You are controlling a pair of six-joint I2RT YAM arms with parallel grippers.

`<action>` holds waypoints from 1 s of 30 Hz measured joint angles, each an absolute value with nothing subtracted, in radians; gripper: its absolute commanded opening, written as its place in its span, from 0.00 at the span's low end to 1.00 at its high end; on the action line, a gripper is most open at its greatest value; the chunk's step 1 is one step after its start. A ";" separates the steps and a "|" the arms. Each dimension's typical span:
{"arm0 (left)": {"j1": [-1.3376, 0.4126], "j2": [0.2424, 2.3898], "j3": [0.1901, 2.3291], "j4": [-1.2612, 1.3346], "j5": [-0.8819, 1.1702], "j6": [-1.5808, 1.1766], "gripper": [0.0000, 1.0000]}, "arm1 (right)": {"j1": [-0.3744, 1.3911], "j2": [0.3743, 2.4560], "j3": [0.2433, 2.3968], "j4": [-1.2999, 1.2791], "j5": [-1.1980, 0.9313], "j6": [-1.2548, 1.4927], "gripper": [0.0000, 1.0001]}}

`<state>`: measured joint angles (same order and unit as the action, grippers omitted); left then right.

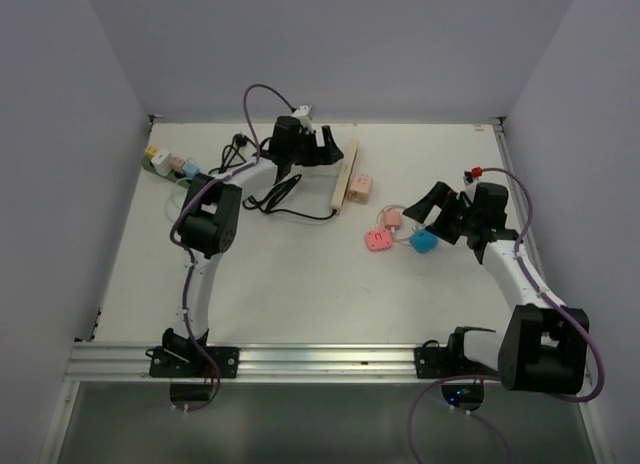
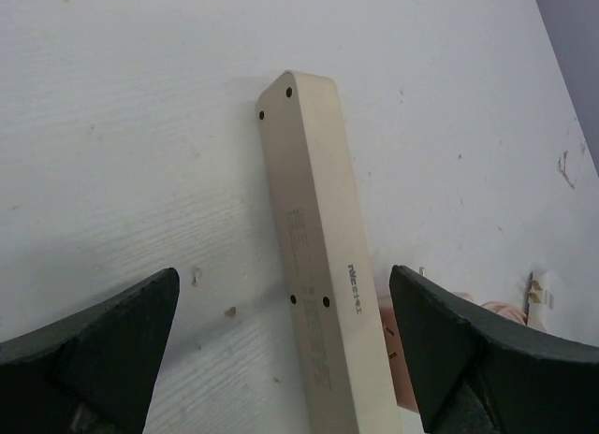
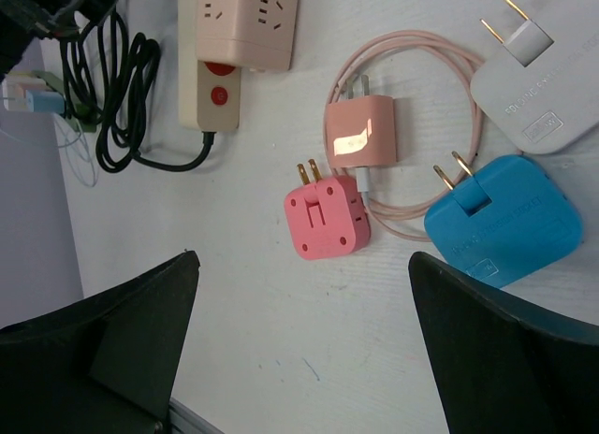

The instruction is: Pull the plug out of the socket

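Observation:
The socket [image 1: 343,176] is a long beige power strip with a black cord [image 1: 275,199], lying on its edge at the back of the table. In the left wrist view its back, the socket [image 2: 323,266], with screw holes runs between my fingers. My left gripper [image 2: 284,284] is open, straddling the strip without touching it, and hovers as the left gripper [image 1: 310,146] over the far end. The plug [image 3: 245,22], a beige cube adapter, sits against the strip's face beside two red switches [image 3: 217,79]; its prongs are hidden. My right gripper [image 3: 304,266] is open and empty above the adapters.
Under the right arm lie a pink cube plug [image 3: 326,216], a blue adapter [image 3: 505,219], a pink charger [image 3: 360,130] with a looped cable and a grey-white adapter [image 3: 538,79]. Coloured adapters [image 1: 170,164] sit at the back left. White walls close three sides.

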<state>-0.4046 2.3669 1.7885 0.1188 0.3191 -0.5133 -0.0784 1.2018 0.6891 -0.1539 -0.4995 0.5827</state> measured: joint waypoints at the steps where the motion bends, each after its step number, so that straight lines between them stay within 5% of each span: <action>1: -0.399 2.333 1.759 0.116 0.304 -0.512 0.98 | -0.078 1.202 0.689 -0.158 -0.500 0.579 0.99; 9: -0.347 1.925 1.565 0.100 0.093 -0.454 0.98 | -0.078 1.204 0.689 -0.175 -0.519 0.554 0.99; 17: -0.269 1.580 1.411 0.057 -0.341 -0.422 1.00 | -0.078 1.207 0.689 -0.180 -0.543 0.537 0.99; 30: 0.009 1.724 1.312 -0.123 -0.502 -0.532 0.98 | -0.065 1.224 0.689 -0.179 -0.553 0.530 0.99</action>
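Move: From the left hand, the light blue plug on the green socket lies about 42 cm left, 4 cm back and 4 cm lower; the white plug there is some 50 cm left and 2 cm back. The black cable coil is roughly 27 cm left and 3 cm back, and the cream socket lies just below, 3 cm right and 5 cm back. From the right hand, the light blue plug is about 18 cm ahead and 60 cm left. The open left hand swings some 40 cm left, rising then sinking, towards the green socket's plugs, turning counter-clockwise. ##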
